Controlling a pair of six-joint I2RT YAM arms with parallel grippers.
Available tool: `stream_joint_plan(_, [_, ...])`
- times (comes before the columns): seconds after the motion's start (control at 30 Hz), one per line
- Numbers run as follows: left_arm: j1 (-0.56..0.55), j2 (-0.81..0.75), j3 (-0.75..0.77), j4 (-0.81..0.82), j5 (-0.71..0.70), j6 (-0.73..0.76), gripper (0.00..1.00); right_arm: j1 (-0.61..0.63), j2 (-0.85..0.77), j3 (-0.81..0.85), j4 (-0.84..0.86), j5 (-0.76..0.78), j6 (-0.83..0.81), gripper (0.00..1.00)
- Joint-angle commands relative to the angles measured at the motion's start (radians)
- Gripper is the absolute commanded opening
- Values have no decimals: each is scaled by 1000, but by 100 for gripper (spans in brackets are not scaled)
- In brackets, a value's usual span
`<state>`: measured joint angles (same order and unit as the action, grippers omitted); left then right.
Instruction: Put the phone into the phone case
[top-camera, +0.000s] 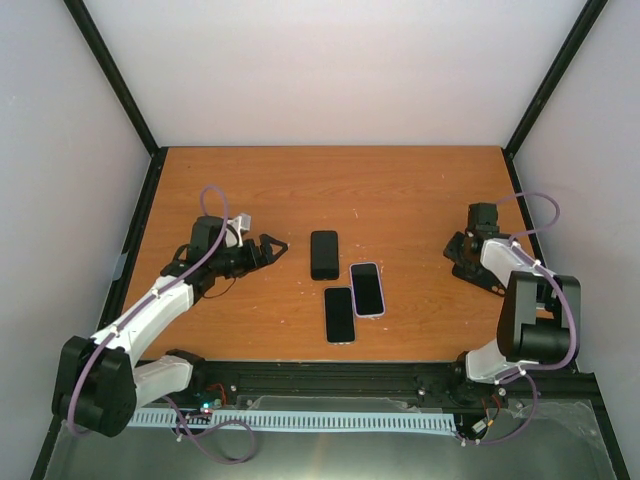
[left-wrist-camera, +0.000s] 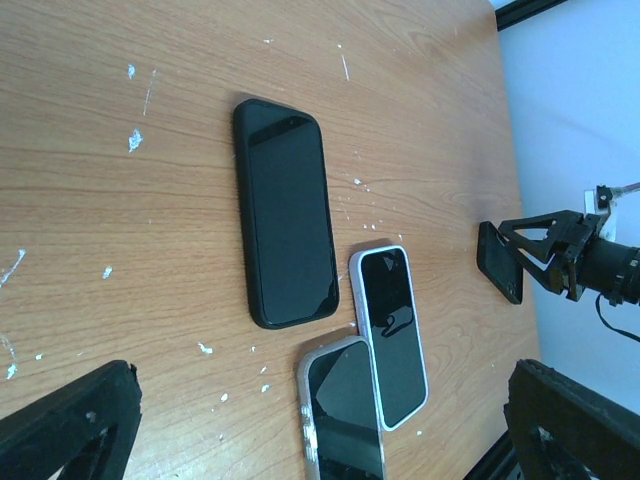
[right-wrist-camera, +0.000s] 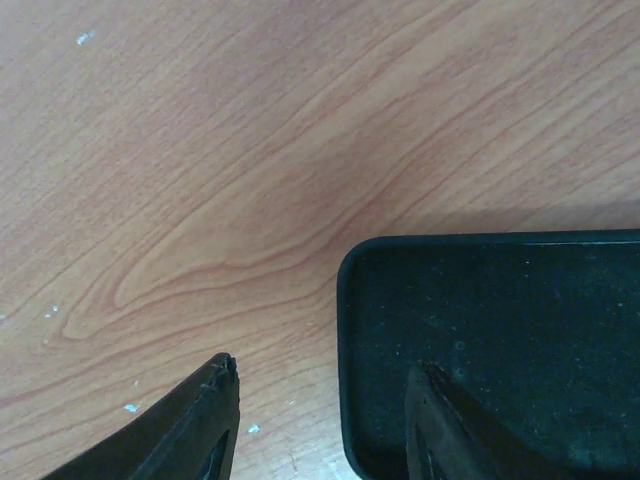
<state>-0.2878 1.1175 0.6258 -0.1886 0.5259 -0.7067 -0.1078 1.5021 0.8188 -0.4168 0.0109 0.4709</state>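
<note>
A black phone (top-camera: 324, 254) (left-wrist-camera: 285, 210) lies flat at the table's middle. The empty black phone case (right-wrist-camera: 500, 340) (left-wrist-camera: 498, 262) is at the right side of the table, under my right gripper (top-camera: 463, 252) (right-wrist-camera: 324, 366). That gripper's jaws stand apart astride the case's end wall. One finger (right-wrist-camera: 450, 430) is over the case's inside and the other (right-wrist-camera: 190, 430) is over bare wood, with a gap to the wall. My left gripper (top-camera: 275, 247) hangs wide open just left of the black phone, nothing between its fingers (left-wrist-camera: 70, 425).
Two more phones lie just right of and in front of the black one, a pale-rimmed one (top-camera: 367, 289) (left-wrist-camera: 390, 335) and a grey-rimmed one (top-camera: 339, 314) (left-wrist-camera: 342, 415), touching at a corner. White walls and black frame posts (top-camera: 115, 75) close in the wooden table (top-camera: 400, 190).
</note>
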Motion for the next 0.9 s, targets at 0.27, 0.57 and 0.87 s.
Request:
stream_joint_plan(0.27, [10,-12,-2,-9,0,16,100,-10,93,22,20,39,-32,40])
stream_joint_plan(0.57, [20,-6,-2,-6,-6,6,100,-9,132,4,56,-19,-66,23])
stream_joint_plan(0.87, [115,65,73,-35,-13,17,100,22,87,-55,117,-91,-75,3])
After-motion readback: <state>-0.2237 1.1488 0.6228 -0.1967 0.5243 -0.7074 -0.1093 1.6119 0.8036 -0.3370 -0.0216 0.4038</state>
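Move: The empty black phone case lies flat just under the right hand. Its middle is some 6 cm to the right, 3 cm back and 4 cm below, so its left short end is nearly beneath the fingers. The lilac-rimmed phone is about 24 cm left and 8 cm back, the black-cased phone 36 cm left and about level, the grey-rimmed phone 31 cm left and 15 cm back. From the left hand the case lies about 51 cm right, roughly level, 14 cm down. The black case's left short end gets pinched near its middle: the right hand sinks about 3 cm almost straight down onto the rim, then stays low while its half-open fingers close nearly shut, one inside and one outside the thin wall. The left hand, wide open and empty, drifts some 2 cm left, a little forward and down. ##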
